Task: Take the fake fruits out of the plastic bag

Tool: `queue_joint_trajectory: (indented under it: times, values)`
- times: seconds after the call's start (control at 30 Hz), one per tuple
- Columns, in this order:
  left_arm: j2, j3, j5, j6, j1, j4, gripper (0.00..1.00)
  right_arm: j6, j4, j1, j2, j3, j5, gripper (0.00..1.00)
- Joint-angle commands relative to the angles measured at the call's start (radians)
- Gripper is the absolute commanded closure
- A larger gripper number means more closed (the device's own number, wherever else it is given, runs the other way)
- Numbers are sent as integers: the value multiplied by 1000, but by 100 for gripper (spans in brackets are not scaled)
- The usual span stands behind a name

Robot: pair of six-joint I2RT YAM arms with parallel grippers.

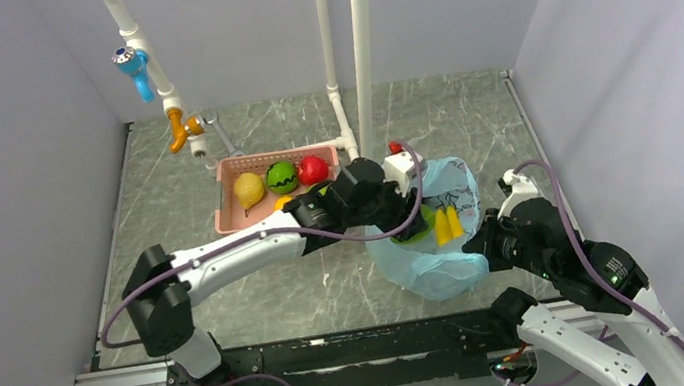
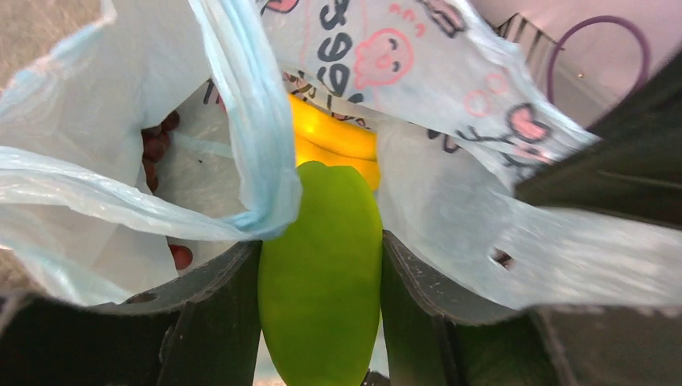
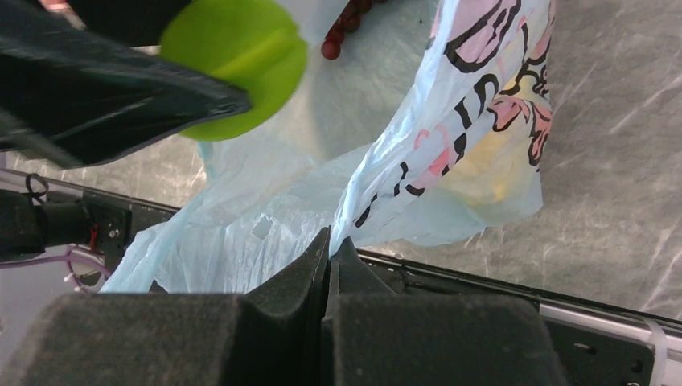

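Observation:
The light-blue plastic bag (image 1: 434,266) lies on the table right of centre, its mouth open. My left gripper (image 1: 413,224) reaches into that mouth, shut on the green fruit (image 2: 322,281), which fills the gap between both fingers. Behind the green fruit in the bag lie the yellow bananas (image 2: 334,138) and, to the left, dark grapes (image 2: 154,141). My right gripper (image 3: 330,245) is shut on the bag's edge (image 3: 366,205) at the bag's near right side. The yellow pear (image 1: 249,190), watermelon (image 1: 281,176) and red apple (image 1: 312,169) sit in the pink basket (image 1: 230,214).
An orange fruit (image 1: 282,202) peeks out from under my left arm at the basket's near edge. White pipes (image 1: 361,49) stand upright just behind the bag and basket. A blue and orange tap (image 1: 152,88) hangs at the back left. A metal rail (image 1: 340,350) runs along the table's near edge.

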Motion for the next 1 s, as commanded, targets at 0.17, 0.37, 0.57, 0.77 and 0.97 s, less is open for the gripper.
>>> queue_joint_trajectory:
  times: [0.17,0.37,0.57,0.77,0.97]
  values:
    - [-248,-53,33,70,1,-4,66,-46,68,3,22,27,71,100]
    - [-383,-121,-12,135,9,-31,65,-57,74,5,36,32,73,100]
    - [-501,-207,-203,117,90,-136,65,-62,82,4,38,27,72,100]
    - [-562,-303,-465,54,261,-242,68,-64,85,4,40,28,73,100]
    - [-538,-374,-537,72,426,-206,71,-66,87,5,32,22,68,100]
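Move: Ahead and to the left of the left hand, which already holds the green fruit at the bag's mouth, the pink basket's middle lies about 27 cm left, 15 cm forward and 16 cm lower. The white pipe's foot stands in between, some 8 cm left and 12 cm ahead. In the basket, the green apple is 18 cm left, 13 cm ahead; the red fruit 19 cm left, 20 cm ahead. From the right hand the basket is about 41 cm left, 23 cm ahead. Lifting the green fruit away from the bag, the left hand rises about 10 cm while drifting left and slightly back, then sweeps left past the near side of the white pipe, curving forward and sinking again towards the basket, some 25 cm left overall. Its grip stays shut on the fruit as the wrist turns roughly 40 degrees counter-clockwise. The right hand keeps pinching the bag's rim. ##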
